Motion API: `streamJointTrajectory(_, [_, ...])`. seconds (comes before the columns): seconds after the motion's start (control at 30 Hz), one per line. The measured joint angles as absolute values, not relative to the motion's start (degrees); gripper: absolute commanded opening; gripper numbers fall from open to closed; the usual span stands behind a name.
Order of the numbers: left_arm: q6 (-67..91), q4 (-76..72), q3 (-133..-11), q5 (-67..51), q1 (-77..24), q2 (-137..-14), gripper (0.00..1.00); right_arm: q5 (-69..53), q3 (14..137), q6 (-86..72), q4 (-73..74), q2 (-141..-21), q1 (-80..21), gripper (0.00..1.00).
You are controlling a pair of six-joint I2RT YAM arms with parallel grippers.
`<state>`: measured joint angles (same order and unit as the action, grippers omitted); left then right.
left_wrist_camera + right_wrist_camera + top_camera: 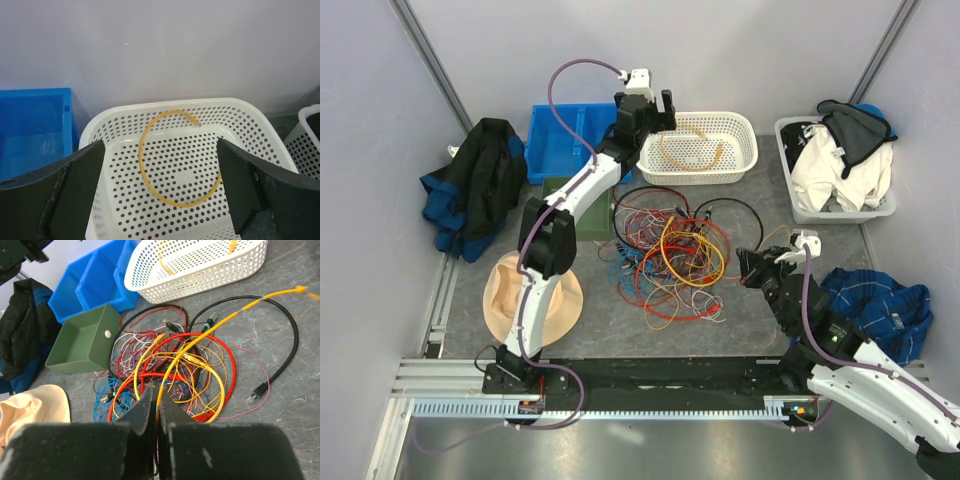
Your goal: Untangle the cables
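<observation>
The cables lie in a tangle [665, 255] of red, yellow, blue, white and black loops on the grey table, also seen in the right wrist view as the tangle [150, 357]. My right gripper [157, 399] is shut on a thin yellow cable [220, 325] that is clear of the heap and reaches toward the upper right in the right wrist view. In the top view the right gripper [752, 268] sits at the heap's right edge. My left gripper [161, 152] hangs open over the white basket [175, 103]. A single orange-yellow cable [140, 160] lies curled inside the basket, free of the fingers.
A blue bin [560, 140] and a green box [82, 340] stand left of the white basket [745, 165]. A straw hat [510, 300] and a dark jacket [475, 185] lie at the left. A basket of clothes [835, 175] and a blue plaid cloth [885, 305] are at the right.
</observation>
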<state>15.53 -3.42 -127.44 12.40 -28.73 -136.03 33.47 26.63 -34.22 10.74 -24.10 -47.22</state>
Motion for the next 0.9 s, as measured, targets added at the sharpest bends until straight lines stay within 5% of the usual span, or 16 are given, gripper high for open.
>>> streamJointTrajectory(0.37, [18.28, -8.91, -89.89, 11.29, -31.18, -99.15, 1.0, 33.08, 27.46, -32.77, 6.94, -27.77, -47.22, 0.0])
streamJointTrajectory(0.57, [27.55, -28.45, -59.29, 2.33, -34.48, -74.22, 1.0, 30.76, 35.62, -31.81, 6.55, -32.6, -47.22, 0.0])
streamJointTrajectory(0.9, [26.41, -51.33, -35.42, -11.14, -50.24, -81.89, 1.0, 24.18, 52.1, -35.86, 11.51, -39.86, -47.22, 0.0])
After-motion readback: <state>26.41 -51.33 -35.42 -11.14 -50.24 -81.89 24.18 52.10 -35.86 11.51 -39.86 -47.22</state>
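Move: The left hand, already open over the white basket, has the yellow cable gripped in the right fingers some 35 cm back and 17 cm to its right, roughly level; the basket's middle is about 3 cm ahead, 6 cm right and 18 cm below, and the tangle about 30 cm back, 4 cm right and 21 cm below. From the right hand, the held cable starts about 3 cm ahead and 1 cm right at finger height; the tangle lies roughly 8 cm ahead, 12 cm left and 18 cm below. The left hand leaves the basket empty and wide open, sweeping back about 40 cm towards the yellow cable in the right hand, arching up some 14 cm and then sinking over the tangle as it drifts right and turns clockwise some 45 degrees to point towards the right arm. The right hand first barely moves, then, fingers still shut on its yellow cable, lifts it well clear of the tangle and edges a little left. ##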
